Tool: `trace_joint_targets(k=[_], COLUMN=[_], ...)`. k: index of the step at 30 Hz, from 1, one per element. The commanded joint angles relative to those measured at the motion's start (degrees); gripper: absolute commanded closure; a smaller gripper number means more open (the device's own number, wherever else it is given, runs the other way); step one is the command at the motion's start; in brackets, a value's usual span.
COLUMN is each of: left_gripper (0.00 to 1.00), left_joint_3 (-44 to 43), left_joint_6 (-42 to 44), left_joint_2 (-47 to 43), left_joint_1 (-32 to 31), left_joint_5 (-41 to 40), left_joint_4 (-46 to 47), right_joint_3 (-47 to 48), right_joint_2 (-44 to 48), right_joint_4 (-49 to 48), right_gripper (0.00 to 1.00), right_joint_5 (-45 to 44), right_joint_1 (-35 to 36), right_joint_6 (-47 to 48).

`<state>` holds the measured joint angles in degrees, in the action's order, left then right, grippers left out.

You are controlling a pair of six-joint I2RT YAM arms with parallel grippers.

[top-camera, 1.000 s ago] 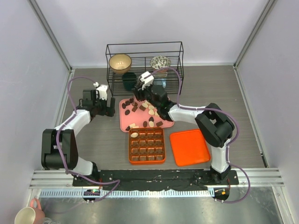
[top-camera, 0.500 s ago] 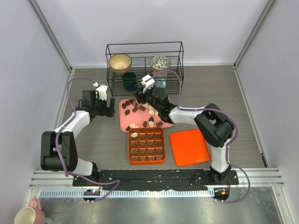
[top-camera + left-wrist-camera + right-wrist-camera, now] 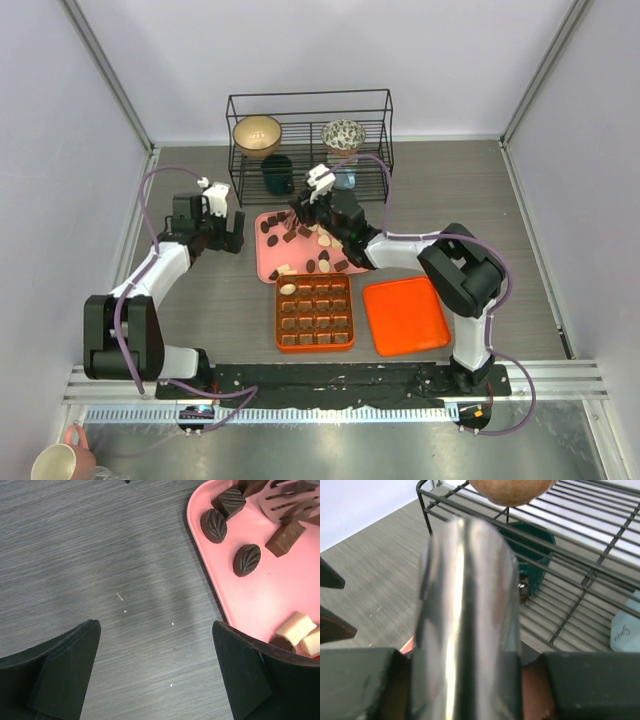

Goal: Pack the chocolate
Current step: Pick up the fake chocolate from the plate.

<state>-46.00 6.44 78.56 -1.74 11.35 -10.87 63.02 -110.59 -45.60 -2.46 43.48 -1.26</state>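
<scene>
Several pieces of chocolate [image 3: 311, 240], dark, tan and cream, lie scattered on the pink tray [image 3: 267, 258]. One cream piece [image 3: 288, 289] sits in the far left cell of the orange gridded box [image 3: 315, 313]. My right gripper [image 3: 305, 208] hangs over the tray's far end, shut on a shiny metal tool [image 3: 467, 610] that fills the right wrist view. The tool's slotted end [image 3: 290, 497] shows among dark pieces [image 3: 247, 560] in the left wrist view. My left gripper [image 3: 155, 630] stands open and empty over bare table, just left of the tray's edge [image 3: 202, 560].
A flat orange lid [image 3: 404, 315] lies right of the box. Behind the tray stands a black wire rack [image 3: 308, 100] with a tan bowl [image 3: 257, 133], a patterned bowl [image 3: 343, 133] and a dark green cup [image 3: 277, 172] under it. Side walls enclose the table.
My right gripper has shifted a little toward the near side over the tray's far end, and its jaws have narrowed on the metal tool. The left arm has barely moved.
</scene>
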Motion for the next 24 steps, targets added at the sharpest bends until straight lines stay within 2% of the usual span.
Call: trace_joint_targets(k=[1,5,16,20,24], left_gripper=[0.0,0.0,0.0,0.0,0.0], left_joint_3=[0.65,0.56,0.21,0.29,0.56], left_joint_6=[1.82,2.35,2.62,2.53,2.44], left_joint_2=[-2.8,-2.63,-1.66,-1.92,-2.63], left_joint_1=[0.42,0.42,0.42,0.42,0.42], left_joint_5=[-0.37,-0.1,-0.1,-0.19,-0.63], left_joint_4=[-0.99,-2.13,-2.05,-1.96,-2.31], right_joint_3=[-1.76,-4.04,-13.62,-15.65,-17.67], right_joint_2=[8.62,15.74,36.56,39.83,40.89], right_joint_4=[0.6,3.94,20.46,24.85,24.69], right_gripper=[0.78,0.81,0.82,0.82,0.82], right_joint_5=[0.61,0.7,0.0,-0.18,-0.35], right_joint_1=[0.37,1.51,8.71,10.57,11.09], right_joint_6=[-0.68,-0.24,-0.32,-1.2,-2.17])
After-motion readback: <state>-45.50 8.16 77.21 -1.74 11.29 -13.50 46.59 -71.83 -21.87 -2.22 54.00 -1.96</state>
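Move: The right hand grips the tongs, their slotted tips closed low over the far-left part of the pink plate. The chocolate box's middle lies some 22 cm back and 3 cm right of this hand, about 15 cm below. Nearer, the plate's middle is about 5 cm back and 3 cm right, and a pale chocolate near its near edge 11 cm back, 4 cm left. From the left hand, the box is roughly 17 cm back, 20 cm right. Up and back together, the right hand lifts the tongs off the plate and carries them some 16 cm back towards the box, with a lesser drift to its right. It climbs about 12 cm, then sinks some 3 cm as it slows, turning about 10 degrees counter-clockwise; the fingers keep the tongs squeezed throughout. ##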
